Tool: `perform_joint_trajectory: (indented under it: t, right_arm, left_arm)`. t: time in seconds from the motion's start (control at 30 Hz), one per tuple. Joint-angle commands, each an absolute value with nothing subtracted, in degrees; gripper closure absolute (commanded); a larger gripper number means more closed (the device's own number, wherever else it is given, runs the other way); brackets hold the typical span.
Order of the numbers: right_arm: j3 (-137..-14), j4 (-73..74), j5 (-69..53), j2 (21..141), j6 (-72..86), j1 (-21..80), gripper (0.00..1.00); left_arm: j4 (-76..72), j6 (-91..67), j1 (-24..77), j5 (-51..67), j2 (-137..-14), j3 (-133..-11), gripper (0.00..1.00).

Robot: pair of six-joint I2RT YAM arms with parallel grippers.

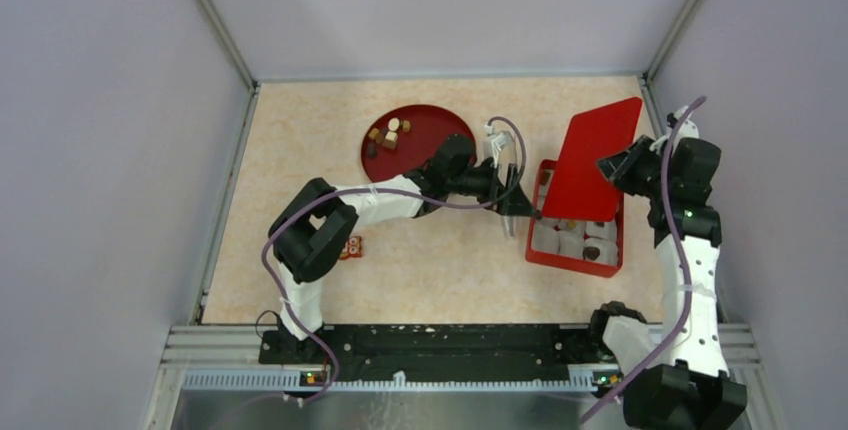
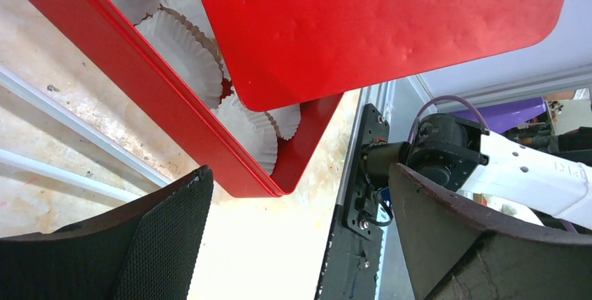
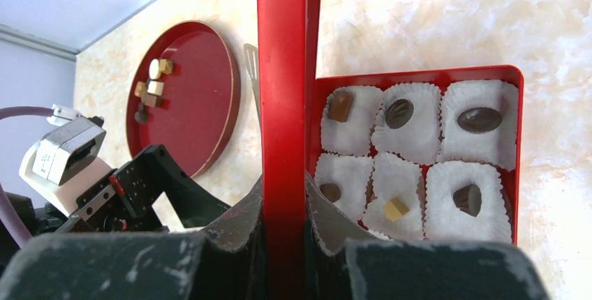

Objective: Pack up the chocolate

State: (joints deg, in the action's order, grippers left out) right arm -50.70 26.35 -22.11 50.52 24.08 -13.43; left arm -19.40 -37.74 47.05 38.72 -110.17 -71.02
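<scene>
The red box (image 1: 608, 268) stands at the right. Its white paper cups (image 3: 412, 132) hold several pieces of chocolate (image 3: 398, 113), dark and tan. More chocolate (image 1: 388, 136) lies in a small heap on the round red plate (image 1: 440, 130). My right gripper (image 3: 285, 202) is shut on the edge of the red lid (image 1: 595, 160), which is tilted up over the box's far side. My left gripper (image 1: 518, 205) is open and holds nothing. It hovers just left of the box wall (image 2: 174, 105), with the lid (image 2: 377, 28) above it.
A small red-orange packet (image 1: 351, 247) lies on the table beside the left arm's elbow. The left arm (image 3: 139, 188) stretches across the middle between plate and box. Grey walls enclose the table on three sides.
</scene>
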Motion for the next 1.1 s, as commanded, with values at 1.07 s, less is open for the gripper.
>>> perform_joint_trajectory:
  t: [1.07]
  right_arm:
    - [-42.2, 23.9, -51.0, 57.0, 22.2, -26.2, 1.00]
  left_arm:
    - [-28.7, -43.3, 45.1, 45.6, -115.5, -73.5, 0.02]
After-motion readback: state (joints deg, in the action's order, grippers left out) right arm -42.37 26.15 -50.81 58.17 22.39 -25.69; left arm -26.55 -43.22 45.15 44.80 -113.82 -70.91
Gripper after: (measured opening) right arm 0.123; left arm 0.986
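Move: The right hand already holds the red lid; the chocolate box lies with its middle about 3 cm back from that hand, 3 cm left and some 21 cm below. The tongs lie roughly 16 cm left and 3 cm ahead, the round plate about 37 cm left and 12 cm ahead. From the open left hand the box's middle is some 11 cm right, 1 cm ahead and 12 cm below. Right hand lowers the pinched lid about 6 cm and slightly back towards the box, rolling left side up. ##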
